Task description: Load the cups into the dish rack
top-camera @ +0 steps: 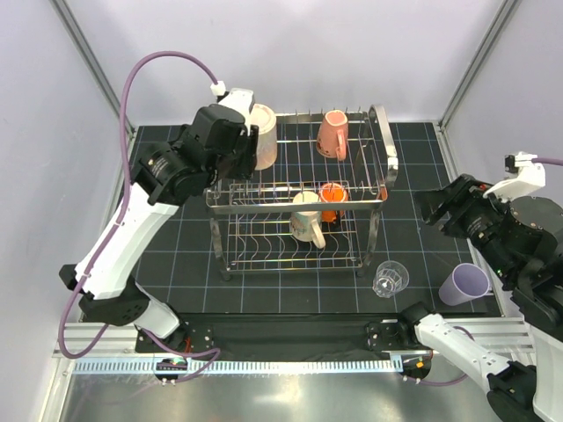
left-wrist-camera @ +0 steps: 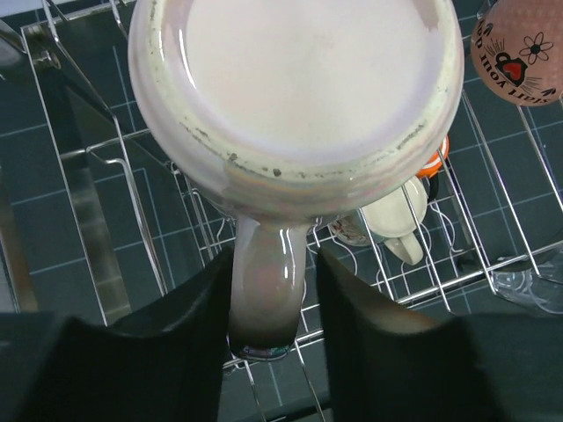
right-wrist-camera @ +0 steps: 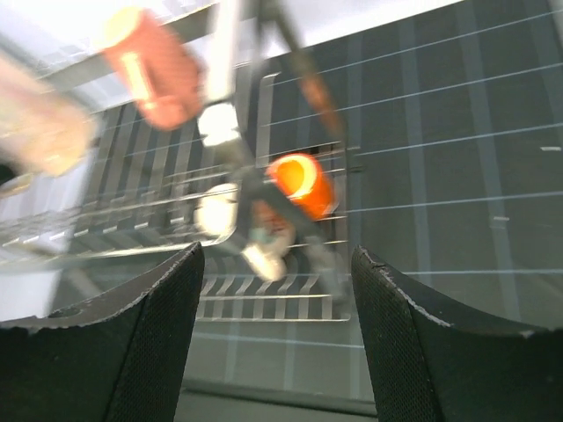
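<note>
My left gripper (top-camera: 250, 148) (left-wrist-camera: 271, 264) has the handle of the beige-pink mug (top-camera: 264, 136) (left-wrist-camera: 299, 88) between its fingers, with a thin gap at the right finger; the mug lies at the left end of the dish rack's (top-camera: 383, 132) top tier. A salmon-pink mug (top-camera: 332, 134) (right-wrist-camera: 154, 66) sits on the same tier. The cream mug (top-camera: 306, 218) and the orange cup (top-camera: 332, 200) (right-wrist-camera: 299, 185) sit at the rack's front. A clear glass tumbler (top-camera: 390, 279) and a lavender tumbler (top-camera: 464, 283) are on the mat. My right gripper (top-camera: 433, 209) (right-wrist-camera: 277, 255) is open and empty, right of the rack.
A dark gridded mat (top-camera: 176, 281) covers the table under the rack. White walls with metal posts (top-camera: 92, 61) close in the back and sides. The arm bases stand along a rail (top-camera: 281, 352) at the near edge.
</note>
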You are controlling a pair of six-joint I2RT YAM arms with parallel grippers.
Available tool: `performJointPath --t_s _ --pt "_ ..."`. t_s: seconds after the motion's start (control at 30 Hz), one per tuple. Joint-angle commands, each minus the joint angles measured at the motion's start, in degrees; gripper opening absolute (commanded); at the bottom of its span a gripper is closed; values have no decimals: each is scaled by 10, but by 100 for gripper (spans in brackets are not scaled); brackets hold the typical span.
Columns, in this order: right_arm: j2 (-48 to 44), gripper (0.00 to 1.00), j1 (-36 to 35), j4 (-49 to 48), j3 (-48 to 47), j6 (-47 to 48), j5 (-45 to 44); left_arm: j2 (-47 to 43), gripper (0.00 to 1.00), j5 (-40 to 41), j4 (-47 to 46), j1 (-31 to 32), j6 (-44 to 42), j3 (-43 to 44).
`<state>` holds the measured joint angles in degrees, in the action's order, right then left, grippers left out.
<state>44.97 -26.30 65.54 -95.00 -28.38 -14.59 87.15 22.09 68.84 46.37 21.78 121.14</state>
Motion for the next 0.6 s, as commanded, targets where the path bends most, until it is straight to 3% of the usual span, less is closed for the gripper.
performJointPath --t_s 0.0,0.23,0.33,0.43,0.57 --pt "4 69 -3 54 -26 45 -119 -18 45 12 -30 -2 -11 4" --pt "12 69 -3 103 7 51 -222 -37 61 11 -44 -2 -11 3" --pt "11 69 -3 122 38 39 -251 -36 65 7 -21 -1 -10 63" --pt "7 69 -4 137 57 27 -259 -37 66 -2 -3 -2 -11 123" --pt "5 69 -3 144 84 10 -258 -90 68 -44 -44 -1 5 92"
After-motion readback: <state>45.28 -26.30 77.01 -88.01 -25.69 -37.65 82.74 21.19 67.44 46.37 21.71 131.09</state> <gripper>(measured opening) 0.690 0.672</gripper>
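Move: The cream mug stands upside down on the top rack, its handle between the left fingers, its middle about 5 cm ahead and 3 cm right; the pink mug is some 14 cm farther right, level with it. From the right hand, the purple cup lies about 19 cm right, 8 cm back and 38 cm below, and the clear glass about 7 cm back, straight below sideways, equally low. Left opens off the handle, rising about 9 cm; right swings 8 cm right and down towards the purple cup. ##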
